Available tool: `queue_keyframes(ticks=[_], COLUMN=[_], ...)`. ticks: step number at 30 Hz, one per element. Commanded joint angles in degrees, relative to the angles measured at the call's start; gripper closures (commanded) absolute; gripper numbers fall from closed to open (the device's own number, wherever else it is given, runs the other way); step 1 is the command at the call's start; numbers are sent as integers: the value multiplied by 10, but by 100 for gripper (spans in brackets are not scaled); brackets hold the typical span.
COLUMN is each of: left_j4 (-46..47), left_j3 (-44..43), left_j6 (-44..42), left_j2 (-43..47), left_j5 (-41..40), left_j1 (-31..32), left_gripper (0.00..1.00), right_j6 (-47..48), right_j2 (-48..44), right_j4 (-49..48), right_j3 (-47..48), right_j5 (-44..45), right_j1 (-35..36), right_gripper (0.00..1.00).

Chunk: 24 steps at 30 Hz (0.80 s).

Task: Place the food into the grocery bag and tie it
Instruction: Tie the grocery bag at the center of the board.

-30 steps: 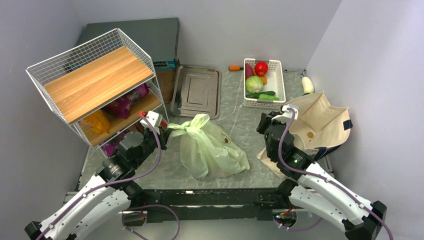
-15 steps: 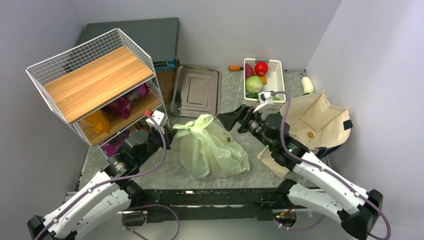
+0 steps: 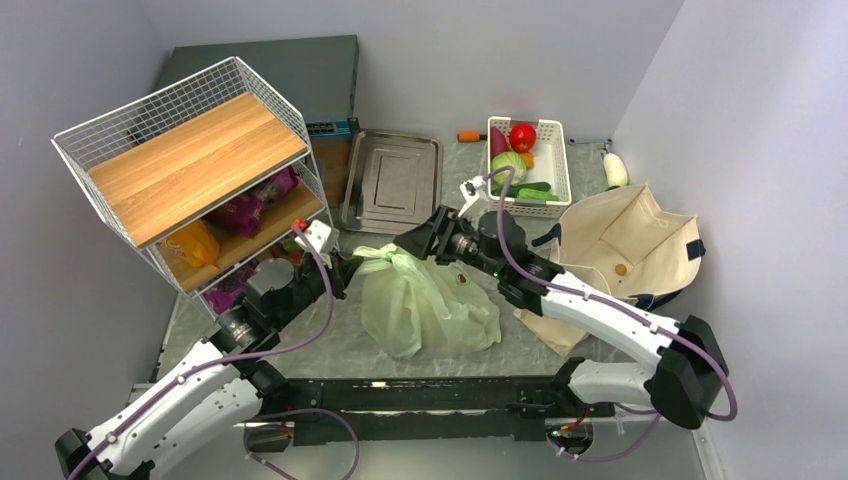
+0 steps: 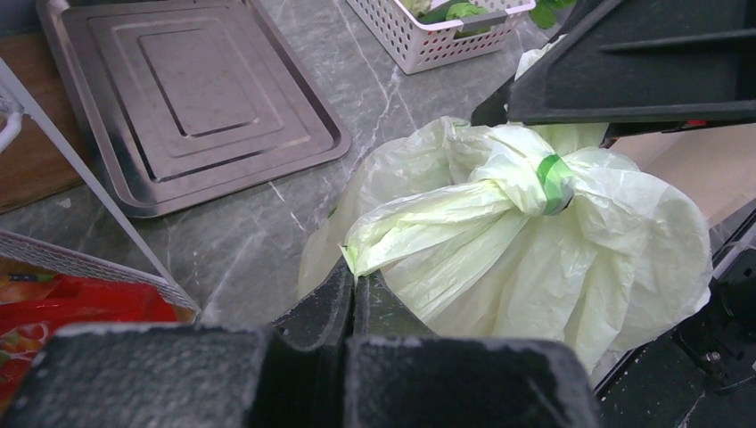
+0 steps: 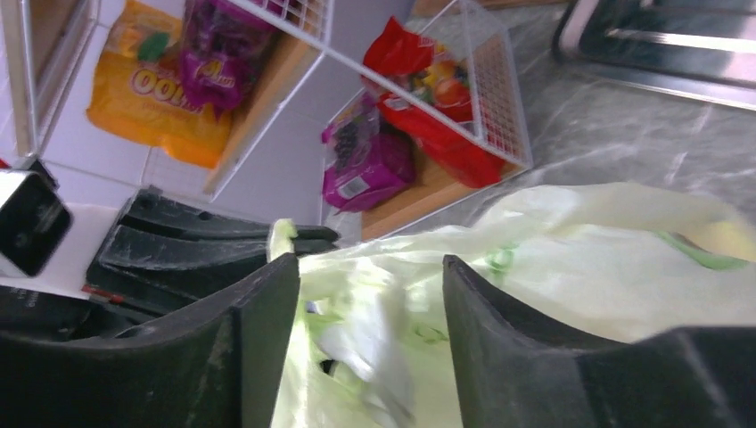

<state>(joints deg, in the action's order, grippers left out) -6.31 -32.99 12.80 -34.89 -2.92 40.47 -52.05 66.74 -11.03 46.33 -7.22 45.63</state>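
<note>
The pale-green grocery bag (image 3: pixel 425 300) lies in the middle of the table with its handles knotted at the top (image 4: pixel 526 174). An avocado print shows on its side. The food inside is hidden. My left gripper (image 3: pixel 348 268) is shut on the tip of one handle (image 4: pixel 365 254) at the bag's left. My right gripper (image 3: pixel 415 240) is open, its fingers straddling the knotted top of the bag (image 5: pixel 374 312) from the right. In the right wrist view the plastic sits between the open fingers (image 5: pixel 258 312).
A wire rack (image 3: pixel 190 170) with snack packets stands at the left. A metal tray (image 3: pixel 392 180) lies behind the bag. A white basket (image 3: pixel 528 165) of vegetables stands at the back right. A beige canvas tote (image 3: pixel 630 240) lies at the right.
My right arm has swung left from the tote to the bag's knot with its gripper open. My left gripper has stayed shut on the handle tip, shifting slightly.
</note>
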Motion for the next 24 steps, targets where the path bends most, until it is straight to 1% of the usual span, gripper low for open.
queue_keyframes(ticks=[1, 3, 4, 6, 8, 12, 14, 16, 18, 21, 24], left_j4=[33, 33, 32, 29, 20, -6, -33, -54, -71, -97, -112], left_j3=[-2, -5, -8, -12, -17, -25, -34, -39, -42, -42, -36], left_j6=[-9, -11, -11, -10, -9, -12, -15, -17, -17, -9, -2], left_j2=[-7, -10, -12, -15, -14, -1, 5, 13, 21, 31, 38], left_j5=[16, 14, 13, 10, 7, -10, -25, -40, -53, -78, -91], left_j1=[3, 3, 3, 3, 3, 3, 3, 3, 3, 2, 3], left_gripper=[100, 100, 100, 100, 100, 100, 100, 100, 100, 100, 100], right_j6=[-8, -1, 8, 46, 96, 218, 282, 329, 368, 420, 444], right_j2=[32, 38, 38, 32, 17, -6, -13, -16, -21, -16, -11], right_j4=[-56, -48, -38, -14, 27, 162, 211, 251, 283, 334, 374], right_j3=[47, 53, 56, 62, 69, 100, 117, 129, 139, 164, 178], right_j5=[-27, -19, -12, 9, 51, 181, 258, 307, 358, 465, 547], right_j1=[26, 38, 45, 59, 77, 108, 118, 124, 133, 158, 178], right_gripper=[58, 96, 100, 100, 100, 100, 100, 100, 100, 100, 100])
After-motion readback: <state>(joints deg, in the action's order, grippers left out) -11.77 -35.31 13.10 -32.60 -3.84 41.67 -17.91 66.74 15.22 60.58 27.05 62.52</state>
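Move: The bag's free end rises between the right hand's open fingers, roughly 3 cm to this hand's left, 1 cm back and 1 cm below. The half-made knot is some 2 cm back, 1 cm left and 3 cm down; the bag's full body is about 10 cm back, 5 cm right and 15 cm below. From the left hand, pinching the other end, the free end is about 3 cm right, 2 cm ahead and 1 cm up, the knot 5 cm right and 1 cm ahead. Leftward and a little back first, about 4 cm, the right hand brings its half-closed fingers onto the bag's free end and pinches it shut. It then reverses, drawing the strand some 6 cm right, away from the left hand, with a slight forward drift, while the wrist rolls about 45 degrees and the fingertips dip. The left hand keeps its pinch on the other end, sinking slightly, then pulling about 1 cm back and up. ##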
